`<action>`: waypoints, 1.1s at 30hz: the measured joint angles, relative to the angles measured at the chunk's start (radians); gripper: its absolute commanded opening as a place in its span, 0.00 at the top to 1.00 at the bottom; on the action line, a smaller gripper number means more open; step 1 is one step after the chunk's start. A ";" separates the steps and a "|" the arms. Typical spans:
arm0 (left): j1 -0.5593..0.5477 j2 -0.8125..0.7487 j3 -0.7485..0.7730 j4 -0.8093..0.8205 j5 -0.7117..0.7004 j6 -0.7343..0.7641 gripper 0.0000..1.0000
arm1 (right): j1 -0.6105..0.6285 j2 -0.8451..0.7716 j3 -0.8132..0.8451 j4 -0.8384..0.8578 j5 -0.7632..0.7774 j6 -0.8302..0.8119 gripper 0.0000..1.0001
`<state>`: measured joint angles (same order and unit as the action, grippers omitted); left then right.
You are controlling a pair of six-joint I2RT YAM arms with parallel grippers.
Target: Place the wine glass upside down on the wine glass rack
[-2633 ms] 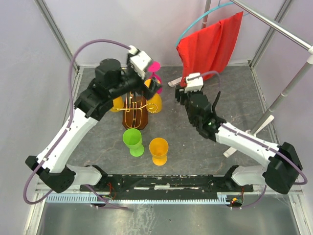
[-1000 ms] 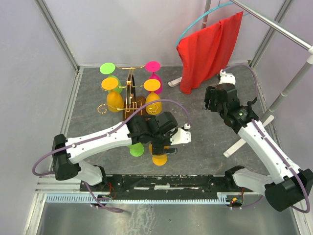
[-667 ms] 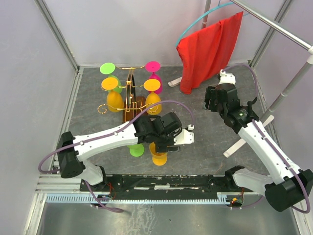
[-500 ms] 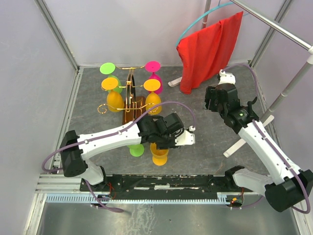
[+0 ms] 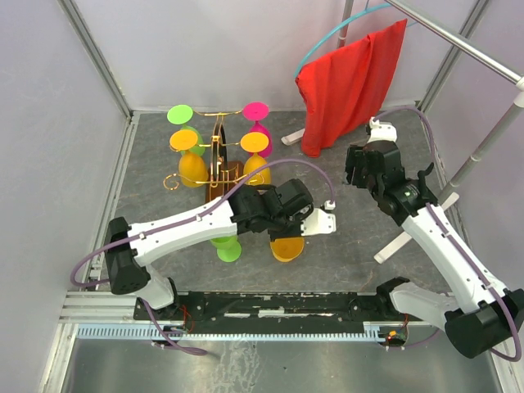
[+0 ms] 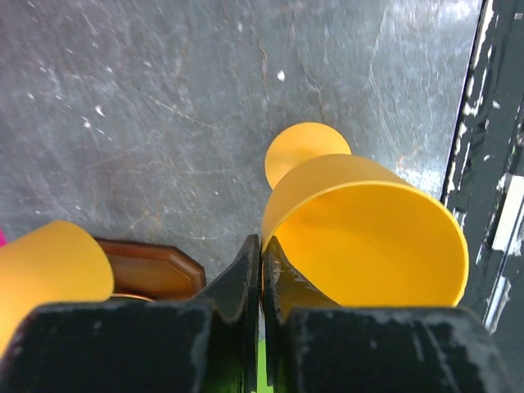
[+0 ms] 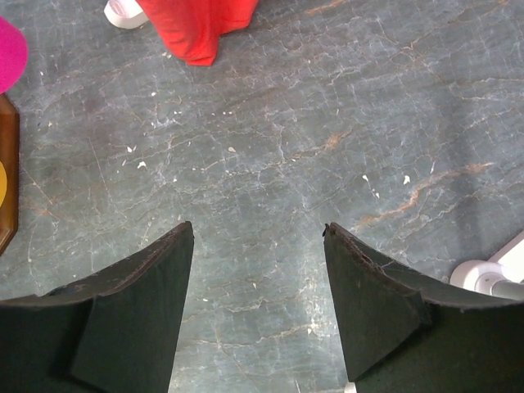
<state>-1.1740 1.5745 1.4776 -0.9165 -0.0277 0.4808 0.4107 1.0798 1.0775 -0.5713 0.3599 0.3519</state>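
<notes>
An orange wine glass [image 5: 288,246] hangs tilted from my left gripper [image 5: 282,232], just right of a green wine glass [image 5: 228,247] that stands on the table. In the left wrist view the left gripper [image 6: 262,242] is shut on the orange wine glass [image 6: 368,237] at its rim, one finger inside the bowl and one outside; the round foot [image 6: 307,151] shows beyond it. The wine glass rack [image 5: 219,160] stands at the back left, with green, pink and two orange glasses hanging upside down. My right gripper [image 5: 359,170] is open over bare table [image 7: 258,233].
A red cloth [image 5: 354,82] hangs from a rail at the back right. A white stand foot [image 5: 393,246] rests on the table under the right arm. The rack's brown base [image 6: 155,266] and a hanging orange glass [image 6: 49,264] lie left of my left fingers.
My left gripper has shut on the orange glass's rim, tipped it and carried it a little to the right. The right arm has hardly moved.
</notes>
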 measured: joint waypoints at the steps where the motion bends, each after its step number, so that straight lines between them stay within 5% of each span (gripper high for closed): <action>1: 0.000 0.000 0.015 -0.002 -0.001 0.000 0.97 | 0.000 0.000 0.003 -0.010 0.000 0.001 0.27; 12: 0.000 -0.142 0.234 0.099 -0.038 -0.001 0.97 | -0.014 0.024 0.069 -0.060 -0.002 0.040 0.25; 18: 0.000 -0.317 0.261 0.236 -0.205 0.005 0.97 | -0.028 0.056 0.069 -0.087 -0.005 0.070 0.25; 26: 0.000 -0.454 -0.047 0.659 -0.423 0.132 0.97 | -0.033 0.056 0.159 -0.133 -0.022 0.105 0.23; 33: 0.000 -0.381 -0.190 1.071 -0.469 0.316 0.97 | -0.034 0.053 0.295 -0.103 -0.135 0.185 0.22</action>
<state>-1.1740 1.1938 1.2881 0.1547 -0.4969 0.7967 0.3771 1.1324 1.3727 -0.6743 0.2253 0.5369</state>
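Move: The left hand, fingers shut on the rim of an orange wine glass, has the empty front right hook of the wine glass rack about 14 cm ahead, 8 cm to its left and roughly 5 cm higher. An orange glass already hangs just beyond the hook, some 18 cm ahead and 7 cm left, about level with it. The green glass stands about 16 cm left, 1 cm back and 9 cm below. From the right hand the hook is some 26 cm left, 2 cm back, about level. Keeping its pinch on the orange glass's rim, the left hand lifts fast, about 28 cm, drifting a little right, then swinging left and finally slightly right again while working forward some 8 cm. The wrist turns roughly 75 degrees, from pointing down to pointing forward and right, to turn the glass over. The open, empty right hand holds nearly still, then rises about 9 cm, easing left. ##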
